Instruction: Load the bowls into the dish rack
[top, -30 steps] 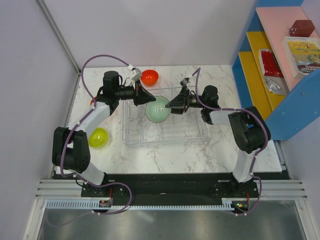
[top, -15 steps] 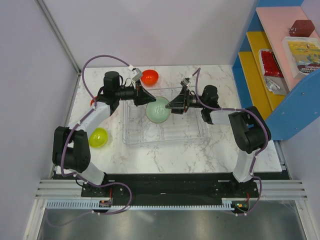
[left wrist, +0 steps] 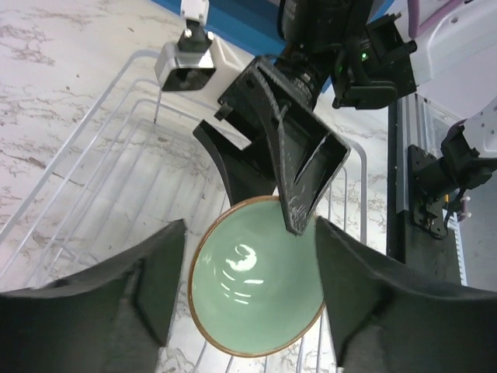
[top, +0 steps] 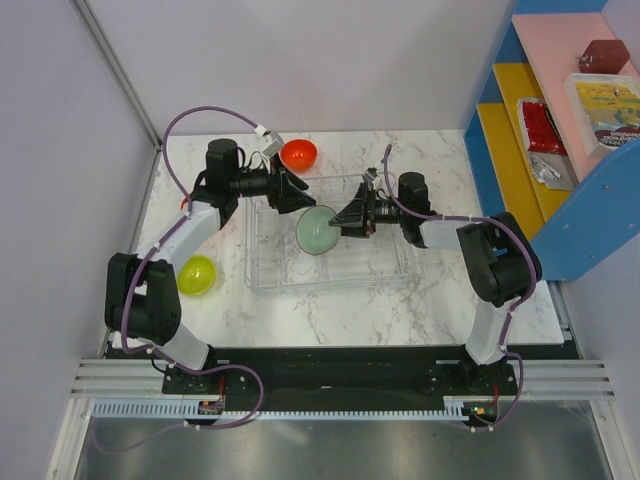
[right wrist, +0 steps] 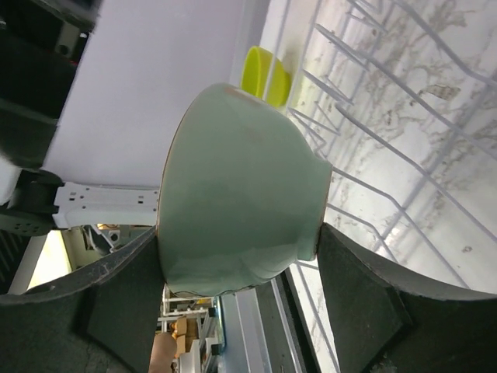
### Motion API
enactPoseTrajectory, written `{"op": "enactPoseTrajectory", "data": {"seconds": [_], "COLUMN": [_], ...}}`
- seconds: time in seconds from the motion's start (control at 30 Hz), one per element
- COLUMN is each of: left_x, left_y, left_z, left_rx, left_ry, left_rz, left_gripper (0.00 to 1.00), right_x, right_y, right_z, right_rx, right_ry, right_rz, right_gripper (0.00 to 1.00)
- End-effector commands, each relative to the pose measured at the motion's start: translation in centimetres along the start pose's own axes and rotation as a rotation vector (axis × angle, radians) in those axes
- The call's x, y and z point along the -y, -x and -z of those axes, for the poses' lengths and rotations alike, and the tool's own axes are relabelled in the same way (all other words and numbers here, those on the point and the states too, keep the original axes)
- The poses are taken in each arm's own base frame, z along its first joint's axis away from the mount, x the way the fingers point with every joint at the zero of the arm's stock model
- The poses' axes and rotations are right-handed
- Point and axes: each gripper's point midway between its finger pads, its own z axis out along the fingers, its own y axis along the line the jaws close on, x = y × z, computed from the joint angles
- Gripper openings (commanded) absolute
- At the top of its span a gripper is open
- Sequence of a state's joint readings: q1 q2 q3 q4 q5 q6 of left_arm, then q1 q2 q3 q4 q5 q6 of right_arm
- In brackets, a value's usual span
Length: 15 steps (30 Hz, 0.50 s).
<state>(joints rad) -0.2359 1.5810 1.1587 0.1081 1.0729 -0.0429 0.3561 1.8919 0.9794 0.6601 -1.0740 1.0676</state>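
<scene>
A pale green bowl (top: 318,231) hangs tilted on its side over the clear dish rack (top: 330,283). My right gripper (top: 346,220) is shut on it, one finger at its mouth and the other against its foot (right wrist: 317,210). The left gripper (top: 299,198) stands open just left of the bowl. In the left wrist view the green bowl (left wrist: 256,289) sits between that gripper's spread fingers (left wrist: 159,276) without touching them. An orange-red bowl (top: 298,154) rests on the table behind the rack. A yellow-green bowl (top: 196,275) lies to the rack's left.
A blue shelf unit (top: 560,150) with packets stands at the right edge. The rack's thin dividers (right wrist: 373,155) run under the held bowl. The yellow-green bowl (right wrist: 264,74) shows beyond it in the right wrist view. A wall borders the table's left side.
The left gripper has opened and let go of the green bowl. The bowl, now only in the right gripper, has tipped more onto its side and dropped slightly toward the rack.
</scene>
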Motion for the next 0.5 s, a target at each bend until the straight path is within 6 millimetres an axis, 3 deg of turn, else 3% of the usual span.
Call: {"op": "enactPoseTrajectory", "data": {"seconds": [0.0, 0.07, 0.27, 0.33, 0.4, 0.47], "left_x": [-1.0, -1.9, -4.6, -4.2, -4.7, -4.9], "left_y": [3.0, 3.5, 2.3, 2.1, 1.3, 1.5], "left_z": [1.2, 2.2, 6.1, 7.8, 9.9, 13.2], "left_rx": [0.048, 0.06, 0.012, 0.021, 0.026, 0.061], "left_ry": [0.038, 0.082, 0.305, 0.34, 0.392, 0.443], "left_rz": [0.01, 0.016, 0.065, 0.092, 0.135, 0.163], "left_gripper": [0.81, 0.99, 1.0, 1.0, 1.0, 1.0], "right_x": [-1.9, -2.3, -3.8, -3.9, -4.5, -4.2], "right_y": [1.6, 1.9, 3.1, 3.7, 4.3, 5.0], "right_z": [0.0, 0.2, 0.7, 0.9, 1.2, 1.7], "right_rx": [0.013, 0.01, 0.011, 0.023, 0.021, 0.016], "right_ry": [-0.009, -0.024, -0.106, -0.138, -0.179, -0.258], "right_rz": [0.148, 0.185, 0.284, 0.341, 0.362, 0.412], "right_gripper": [0.0, 0.0, 0.0, 0.0, 0.0, 0.0]}}
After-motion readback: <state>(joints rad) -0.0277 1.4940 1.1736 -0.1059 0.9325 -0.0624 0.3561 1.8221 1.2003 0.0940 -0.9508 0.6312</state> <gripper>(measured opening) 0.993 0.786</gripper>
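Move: Off to the left hand's left, about 27 cm away and some 5 cm farther out, the near red bowl stands roughly 21 cm lower; the yellow-green bowl is 28 cm left and 13 cm back, the far red bowl 20 cm straight ahead, both equally low. The right hand holds the green bowl, its middle 5 cm left and 2 cm back; the dish rack's middle lies 2 cm left, some 12 cm below. Backing away from the green bowl, the already loosened left hand speeds off about 9 cm left and 3 cm forward towards the near red bowl, spreading its fingers fully and swinging some 20 degrees counter-clockwise. The right hand keeps its grip on the green bowl and, after a slight dip, carries it 2 to 3 cm forward and a little up over the rack, tipping its fingers down and rolling its front side up. ##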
